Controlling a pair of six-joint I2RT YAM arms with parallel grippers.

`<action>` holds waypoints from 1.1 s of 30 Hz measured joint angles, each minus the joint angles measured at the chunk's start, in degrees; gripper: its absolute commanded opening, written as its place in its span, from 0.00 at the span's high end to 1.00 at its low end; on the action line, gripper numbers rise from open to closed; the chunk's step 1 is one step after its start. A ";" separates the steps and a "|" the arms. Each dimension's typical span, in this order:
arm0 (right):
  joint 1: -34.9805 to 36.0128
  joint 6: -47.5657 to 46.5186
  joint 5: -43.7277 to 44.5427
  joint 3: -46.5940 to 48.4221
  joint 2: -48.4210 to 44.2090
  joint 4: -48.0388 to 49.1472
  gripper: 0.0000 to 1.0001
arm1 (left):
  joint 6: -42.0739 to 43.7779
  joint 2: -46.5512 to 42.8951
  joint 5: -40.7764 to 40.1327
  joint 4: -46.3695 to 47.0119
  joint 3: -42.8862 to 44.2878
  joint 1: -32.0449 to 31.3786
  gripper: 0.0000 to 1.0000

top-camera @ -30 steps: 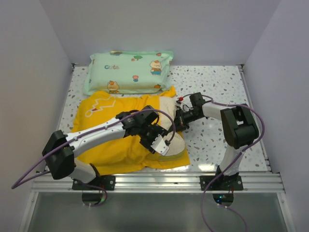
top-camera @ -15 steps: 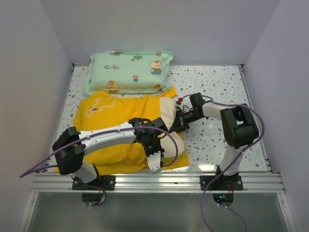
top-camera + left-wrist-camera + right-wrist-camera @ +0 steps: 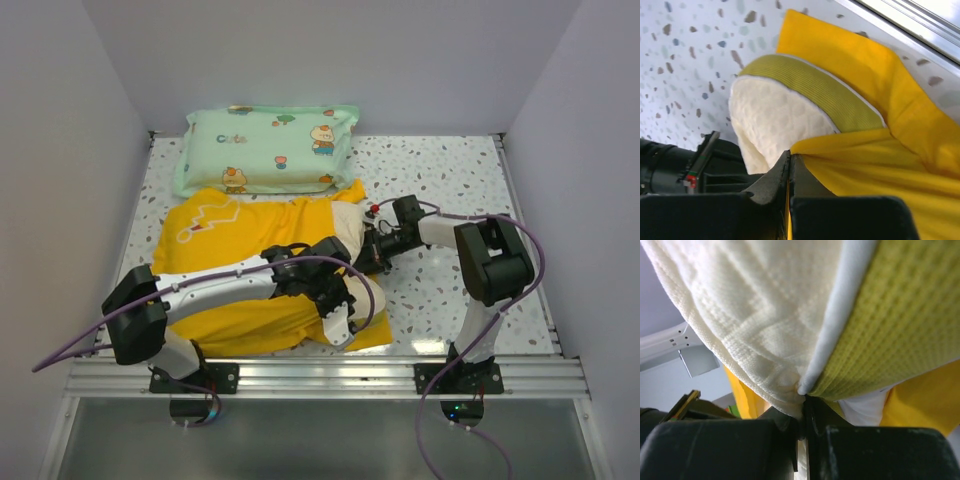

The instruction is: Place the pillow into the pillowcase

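Note:
The yellow pillowcase (image 3: pixel 215 235) lies flat on the left of the table, with the cream pillow (image 3: pixel 345 222) sticking out of its right end. My left gripper (image 3: pixel 345 322) is at the near right corner, shut on the pillowcase's upper edge. In the left wrist view its fingertips (image 3: pixel 790 157) pinch the yellow pillowcase (image 3: pixel 880 165) fabric just below the pillow (image 3: pixel 767 117) and its olive-yellow band (image 3: pixel 825 90). My right gripper (image 3: pixel 373 245) is shut on the pillow's right edge. The right wrist view shows its jaws (image 3: pixel 804 400) clamping the seam of the textured pillow (image 3: pixel 750 310).
A mint-green cartoon-print pillow (image 3: pixel 268 148) lies along the back wall, just behind the pillowcase. White walls close the table on three sides. An aluminium rail (image 3: pixel 320 375) runs along the near edge. Speckled tabletop (image 3: pixel 450 170) shows on the right.
My left gripper moved from above the pillow's near corner toward the table's near edge and closed on the pillowcase edge, bunching the fabric. The right arm has stayed put.

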 measured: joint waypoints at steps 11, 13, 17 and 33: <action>0.37 15.52 1.22 -3.65 -0.04 14.08 1.00 | -11.43 2.23 1.36 18.60 -1.22 -1.33 1.00; 0.63 16.65 1.84 -3.63 -0.07 14.99 1.00 | -11.28 2.19 1.73 18.53 -1.88 -1.33 0.92; 1.33 15.82 3.37 -3.58 -0.70 13.81 1.00 | -11.34 1.44 2.23 16.17 -3.56 -1.33 0.45; -11.89 -9.53 11.45 5.53 -10.88 -13.53 0.46 | -52.57 0.22 1.81 14.16 7.15 5.95 0.13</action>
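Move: The left gripper is shut on the edge of the pillowcase's upper layer; the pillow's bare near-right corner lies about 6 cm to its right, 2 cm back and 5 cm below. The lower yellow flap sticks out some 6 cm right, 7 cm back and 8 cm below. The right gripper pinches the pillow's right side, with that held pillowcase edge roughly 8 cm back, 3 cm to its left and 3 cm higher. Draw the held pillowcase edge about 5 cm right over the pillow's near-right corner with the left gripper, ease back left and slightly down, open, then rise some 7 cm and reach forward, turning the wrist counter-clockwise. Keep the right pinch on the pillow while easing forward a little, then open, let go and pull away right about 9 cm, rising and moving forward. ##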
